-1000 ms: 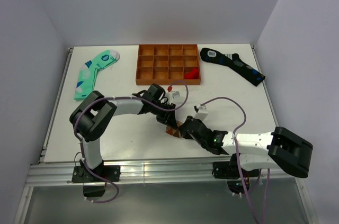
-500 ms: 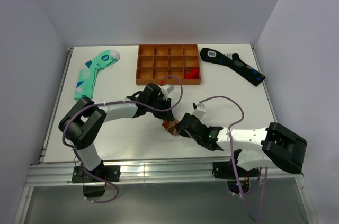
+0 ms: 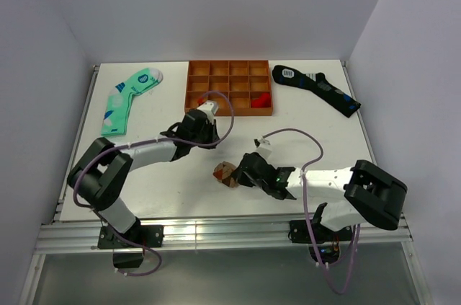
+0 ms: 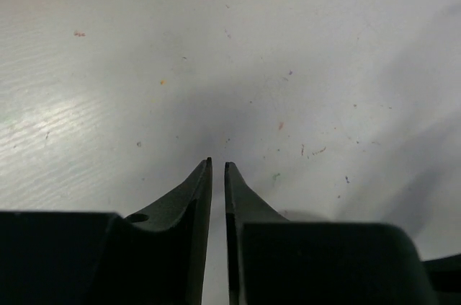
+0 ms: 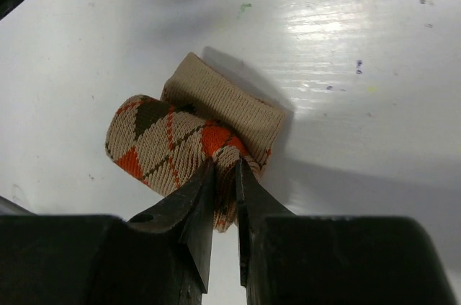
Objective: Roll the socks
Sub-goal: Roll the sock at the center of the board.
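The tan-brown argyle sock (image 3: pixel 225 172) lies rolled into a short bundle near the middle of the white table. In the right wrist view the sock (image 5: pixel 173 135) shows orange and brown diamonds, with its plain tan cuff at the back. My right gripper (image 3: pixel 236 175) (image 5: pixel 225 166) is shut on a fold at the roll's near end. My left gripper (image 3: pixel 193 125) sits apart from the sock, up and to the left, near the tray. In its own view the left gripper (image 4: pixel 217 164) has jaws almost together, with only bare table past them.
An orange compartment tray (image 3: pixel 229 67) stands at the back centre, with a red item (image 3: pixel 261 98) in one cell. A mint-green sock (image 3: pixel 128 98) lies at the back left. At the back right lies a black sock (image 3: pixel 315 87).
My left gripper has drawn away from the sock toward the tray and its jaws have narrowed. My right gripper has slid left with the rolled sock.
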You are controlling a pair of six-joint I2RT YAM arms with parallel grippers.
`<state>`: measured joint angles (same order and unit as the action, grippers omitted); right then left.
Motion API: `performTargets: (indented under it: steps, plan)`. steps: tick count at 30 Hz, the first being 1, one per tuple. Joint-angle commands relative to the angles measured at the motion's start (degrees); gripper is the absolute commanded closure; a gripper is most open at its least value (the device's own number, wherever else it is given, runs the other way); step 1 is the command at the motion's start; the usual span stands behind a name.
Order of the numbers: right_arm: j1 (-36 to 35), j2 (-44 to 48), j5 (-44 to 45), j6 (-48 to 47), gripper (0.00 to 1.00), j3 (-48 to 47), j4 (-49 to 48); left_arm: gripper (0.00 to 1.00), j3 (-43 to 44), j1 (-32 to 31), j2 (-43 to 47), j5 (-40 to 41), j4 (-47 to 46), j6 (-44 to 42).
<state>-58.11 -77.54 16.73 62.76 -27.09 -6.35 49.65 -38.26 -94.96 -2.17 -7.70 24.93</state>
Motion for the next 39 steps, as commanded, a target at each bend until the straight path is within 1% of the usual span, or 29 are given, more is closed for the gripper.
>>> performTargets:
  steps: [1,2,3,5,7,11,13,16,19,23,26,27,28,30,32,33,34,35,36,37,38,39]
  plan:
    - [-0.1,-5.4,-2.8,-2.3,1.00,0.4,13.1,0.81,-2.8,-0.2,7.2,1.9,-3.9,2.1]
    - [-0.1,-5.9,-2.8,-2.3,1.00,0.1,13.3,0.80,-3.9,-0.3,8.4,1.9,-4.3,2.5]
    - [-0.1,-6.0,-2.8,-2.3,1.00,-0.5,13.4,0.80,-6.5,-0.3,9.4,4.1,-5.4,2.9]
    - [-0.1,-7.0,-2.7,-2.4,1.00,-1.2,14.5,0.78,-10.6,-0.8,12.8,4.6,-8.0,3.9]
    - [-0.2,-8.4,-2.2,-3.3,1.00,-3.0,16.4,0.76,-12.9,-1.8,15.1,5.9,-9.0,4.3]
    - [-0.1,-10.5,-1.8,-5.2,1.00,-5.8,18.8,0.78,-17.9,-5.9,16.3,9.1,-11.7,4.6]
    - [-0.1,-12.1,-1.9,-6.6,1.00,-7.4,20.0,0.77,-19.9,-7.0,17.7,9.5,-15.0,5.0]
    - [0.0,-13.4,-2.0,-8.1,1.00,-8.7,20.9,0.76,-23.1,-7.9,20.3,10.4,-17.4,5.0]
    - [0.6,-14.0,-2.1,-9.1,1.00,-9.7,22.1,0.71,-24.7,-8.0,22.9,12.1,-17.4,5.5]
    - [0.8,-14.3,-1.3,-9.4,1.00,-11.7,24.3,0.70,-26.4,-8.4,26.3,16.1,-14.8,7.4]
    - [0.9,-14.8,-0.9,-9.4,1.00,-12.9,25.0,0.70,-26.5,-8.7,29.0,19.7,-10.3,11.4]
    - [0.9,-15.3,-0.9,-9.4,1.00,-13.2,25.2,0.69,-26.6,-9.1,30.6,21.2,-9.1,14.3]
    - [0.9,-15.4,-0.9,-9.3,1.00,-13.3,25.2,0.69,-26.8,-10.4,31.2,23.9,-8.0,15.8]
    - [0.9,-15.9,-1.0,-9.1,1.00,-13.9,25.5,0.69,-26.5,-12.3,31.9,26.2,-4.8,18.0]
    - [0.9,-16.2,-1.0,-9.0,1.00,-14.2,25.7,0.68,-24.9,-15.4,31.8,31.1,-1.2,22.4]
    - [0.9,-16.2,-1.0,-8.8,1.00,-14.2,25.8,0.68,-24.3,-16.4,31.3,32.5,2.6,26.4]
    - [0.9,-16.2,-1.0,-8.8,1.00,-14.3,25.8,0.68,-23.6,-18.1,31.2,33.5,3.8,28.7]
    - [0.9,-16.3,-1.0,-8.7,1.00,-14.5,25.9,0.67,-23.5,-19.3,31.1,37.3,5.2,31.3]
    - [0.9,-16.6,-1.1,-8.5,1.00,-14.6,26.0,0.66,-23.4,-20.7,31.4,39.2,7.5,37.4]
    - [0.9,-16.7,-1.1,-8.4,1.00,-14.7,26.1,0.64,-23.5,-23.8,31.7,41.0,9.5,40.2]
    - [0.8,-16.9,-1.3,-8.4,1.00,-15.0,26.2,0.61,-23.9,-25.5,32.0,44.5,10.0,43.0]
    - [0.8,-17.1,-1.3,-8.3,1.00,-15.0,26.2,0.53,-24.2,-27.4,32.4,45.3,9.8,46.8]
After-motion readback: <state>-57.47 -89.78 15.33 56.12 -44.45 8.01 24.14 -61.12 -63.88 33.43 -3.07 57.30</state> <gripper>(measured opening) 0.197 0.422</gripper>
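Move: The left hand is empty. The argyle sock bundle lies about 10 cm behind it, 3 cm to its right and 4 cm lower; the wooden compartment box is some 20 cm ahead and 5 cm right, with the red rolled sock in it about 16 cm ahead and 16 cm right. The right hand already pinches the bundle's near-right edge, the bundle's middle about 3 cm to its left and 1 cm ahead; the left gripper is roughly 11 cm ahead and 7 cm left of the right hand. Still pinching the argyle sock, the right hand drags it about 3 cm left and a little forward, then eases to a stop, rolling some 10 degrees left side down. The left hand comes back some 12 cm and 5 cm left in two shallow up-and-down arcs, closing on the bundle's left side, turning about 25 degrees counter-clockwise late on as its fingers open wider. ##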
